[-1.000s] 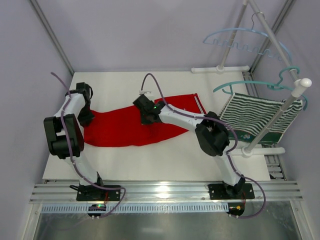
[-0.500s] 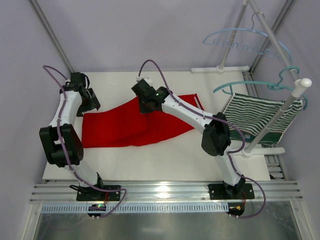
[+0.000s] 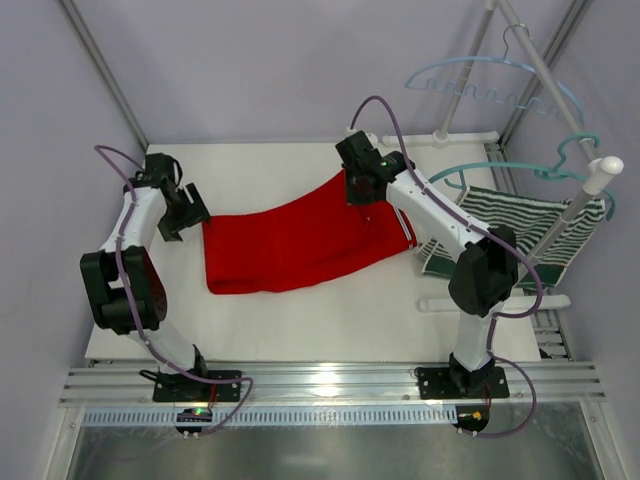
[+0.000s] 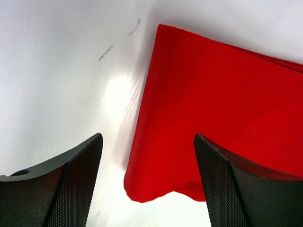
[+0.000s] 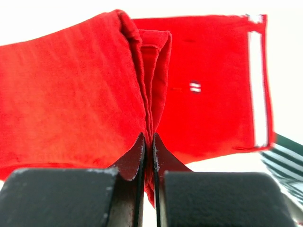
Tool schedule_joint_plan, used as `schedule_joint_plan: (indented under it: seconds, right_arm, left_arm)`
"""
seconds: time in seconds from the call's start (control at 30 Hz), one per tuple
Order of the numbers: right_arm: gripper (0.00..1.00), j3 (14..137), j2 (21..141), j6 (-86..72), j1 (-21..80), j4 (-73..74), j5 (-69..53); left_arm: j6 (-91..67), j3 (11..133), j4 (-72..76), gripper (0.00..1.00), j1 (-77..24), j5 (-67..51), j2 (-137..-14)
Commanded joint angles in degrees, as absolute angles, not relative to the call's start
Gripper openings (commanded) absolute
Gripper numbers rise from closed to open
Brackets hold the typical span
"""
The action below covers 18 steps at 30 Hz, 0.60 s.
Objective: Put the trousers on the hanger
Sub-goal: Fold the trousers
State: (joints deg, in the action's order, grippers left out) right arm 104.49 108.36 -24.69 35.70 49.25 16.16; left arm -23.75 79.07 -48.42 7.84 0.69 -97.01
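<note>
The red trousers (image 3: 295, 240) lie folded across the white table, their far edge lifted. My right gripper (image 3: 352, 187) is shut on a bunched fold of the trousers (image 5: 85, 90) near the waistband; the white striped trim (image 5: 258, 85) shows at the right. My left gripper (image 3: 197, 215) is open and empty, just left of the leg ends (image 4: 208, 113), which lie between its fingers (image 4: 71, 175) but apart from them. The pale blue hanger (image 3: 480, 80) hangs on the rack at the back right.
A darker teal hanger (image 3: 520, 165) holds a green-and-white striped garment (image 3: 510, 235) on the white rack (image 3: 560, 215) at the right. The rack's feet (image 3: 440, 138) rest on the table. Grey walls close the back and sides.
My right gripper has moved right and toward the back with the trousers' fold, dragging the cloth right. My left gripper has let go of the leg end and now stands open beside it.
</note>
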Motion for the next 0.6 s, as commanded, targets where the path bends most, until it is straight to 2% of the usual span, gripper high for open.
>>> schedule_joint_plan:
  seconds: [0.0, 0.17, 0.33, 0.47, 0.57]
  right_arm:
    - [0.04, 101.17, 104.51, -22.06, 33.23, 47.2, 18.36]
    - [0.04, 99.32, 104.5, -20.74, 31.55, 47.11, 19.42]
    - [0.04, 97.65, 104.76, -20.48, 31.38, 45.61, 20.2]
    - [0.04, 97.3, 103.98, -21.45, 31.29, 47.2, 28.63]
    - [0.04, 96.42, 102.92, -20.48, 30.94, 45.97, 28.48]
  left_arm:
    - [-23.29, 77.09, -45.62, 0.78, 7.91, -5.35, -95.36]
    - [-23.47, 72.69, -45.44, 0.78, 7.91, -1.68, -96.5]
    - [-25.22, 70.14, -43.68, 0.77, 7.91, -11.49, -98.78]
    - [-26.1, 68.21, -42.63, 0.78, 8.0, -10.72, -99.49]
    - [-26.19, 66.89, -42.01, 0.79, 7.91, -10.89, -99.05]
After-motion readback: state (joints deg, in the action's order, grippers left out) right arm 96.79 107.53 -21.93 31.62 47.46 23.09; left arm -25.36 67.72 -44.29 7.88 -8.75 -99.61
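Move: The left hand, empty, is above the trousers' left end: the middle of that end's edge is about 3 cm back, 2 cm to its right and 10 cm below. Its far corner is some 8 cm ahead and 2 right, its near corner some 11 cm back and 3 right. The right hand already pinches a raised fold of the trousers; the waistband it is taken to lies roughly 12 cm right, 3 ahead and 16 below, with the striped cloth's nearest corner about 18 right and 6 back. The left hand sinks about 6 cm while drawing back 4 cm and going nearly as far to its right, down towards the left end of the trousers, with the fingers staying wide open and the fingertips tilting back towards the base by some 10 degrees. The right hand keeps its pinch on the fold and carries it about 6 cm to the right towards the waistband, sinking some 3 cm early on, then continuing rightward level, with a slight roll that drops its left side. ##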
